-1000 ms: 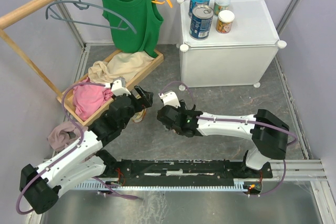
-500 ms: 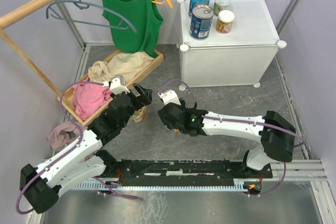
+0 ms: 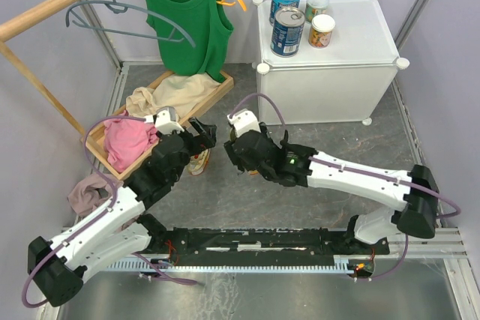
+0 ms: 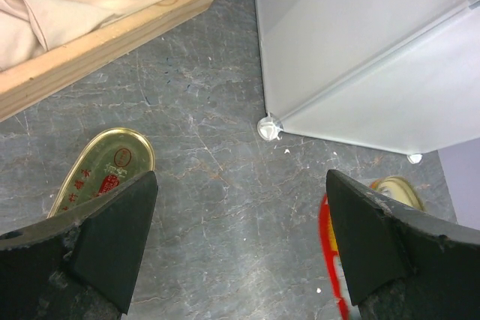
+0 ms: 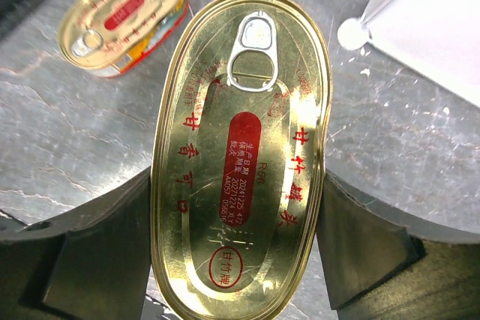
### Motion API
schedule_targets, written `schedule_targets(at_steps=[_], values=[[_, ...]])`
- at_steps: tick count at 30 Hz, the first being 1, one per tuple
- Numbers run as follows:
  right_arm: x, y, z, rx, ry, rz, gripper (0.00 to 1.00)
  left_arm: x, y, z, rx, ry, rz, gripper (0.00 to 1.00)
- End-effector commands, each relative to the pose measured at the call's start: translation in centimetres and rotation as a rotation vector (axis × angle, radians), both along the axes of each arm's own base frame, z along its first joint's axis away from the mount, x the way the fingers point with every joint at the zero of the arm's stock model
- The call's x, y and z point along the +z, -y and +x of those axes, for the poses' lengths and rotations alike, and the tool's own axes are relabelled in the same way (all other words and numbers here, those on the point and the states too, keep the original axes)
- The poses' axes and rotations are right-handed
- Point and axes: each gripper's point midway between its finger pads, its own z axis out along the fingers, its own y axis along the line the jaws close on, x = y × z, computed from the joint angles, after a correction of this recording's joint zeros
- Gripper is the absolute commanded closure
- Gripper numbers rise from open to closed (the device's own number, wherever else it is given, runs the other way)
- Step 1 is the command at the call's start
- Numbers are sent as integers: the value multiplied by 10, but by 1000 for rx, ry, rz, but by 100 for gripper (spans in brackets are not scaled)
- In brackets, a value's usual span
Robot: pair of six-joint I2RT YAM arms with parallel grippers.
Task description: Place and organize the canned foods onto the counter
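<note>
My right gripper (image 5: 236, 207) is shut on a flat oval gold-topped tin (image 5: 240, 148), held lid-up above the grey floor. The other oval tin (image 5: 124, 24) lies on the floor just beyond it, also visible as the oval tin (image 4: 101, 170) beside my left finger. In the top view my right gripper (image 3: 240, 155) hides its tin. My left gripper (image 4: 240, 245) is open over bare floor, close to the floor tin (image 3: 199, 162). The counter (image 3: 360, 35) carries two tall blue cans (image 3: 287, 31), a green-labelled can (image 3: 317, 5) and an orange-labelled can (image 3: 322, 31).
A wooden tray (image 3: 217, 84) of clothes lies left of the counter. A green top (image 3: 187, 20) hangs from a wooden rail (image 3: 45, 16). A pinkish cloth (image 3: 86, 192) lies on the floor at the left. The counter's foot (image 5: 351, 34) is close to the held tin.
My right arm has lifted the oval tin higher and its elbow has swung right. The left gripper has edged slightly away, still open.
</note>
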Motion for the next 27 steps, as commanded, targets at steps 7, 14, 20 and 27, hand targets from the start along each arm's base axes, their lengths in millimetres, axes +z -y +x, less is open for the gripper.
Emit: schedule_targets(at_steps=[7,14,20,27], values=[[143,43,35,-109,232,186,99,25,-12,-1,31,76,-13,1],[195,87,72,-226,316,222,99,26,-8,1,19,75,-10,1],[234,116,98,-311,384,234,99,25,-7,2,17,72,-7,1],[259,151,129,-413,423,232,99,27,-7,3,15,75,2,1]])
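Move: The oval can, already gripped off the table in the right hand, is bound for the counter's free top, perhaps the patch right of the orange jar: some 23 cm ahead, 27 cm right and 12 cm up. The orange jar stands about 24 cm ahead, 20 cm right; the front blue can 22 cm ahead, 11 cm right; both some 15 cm up. From the left hand that patch lies about 17 cm ahead, 35 cm right, 8 cm up. The oval can, kept pinched by its sides between the right fingers, goes on rising, some 20 cm more; the first stretch is nearly straight up, then it also sweeps right and forward, about 12 cm each way, towards the counter's front edge. On the way the wrist swings clockwise by some 20 degrees and the fingertips tilt up about as much. ##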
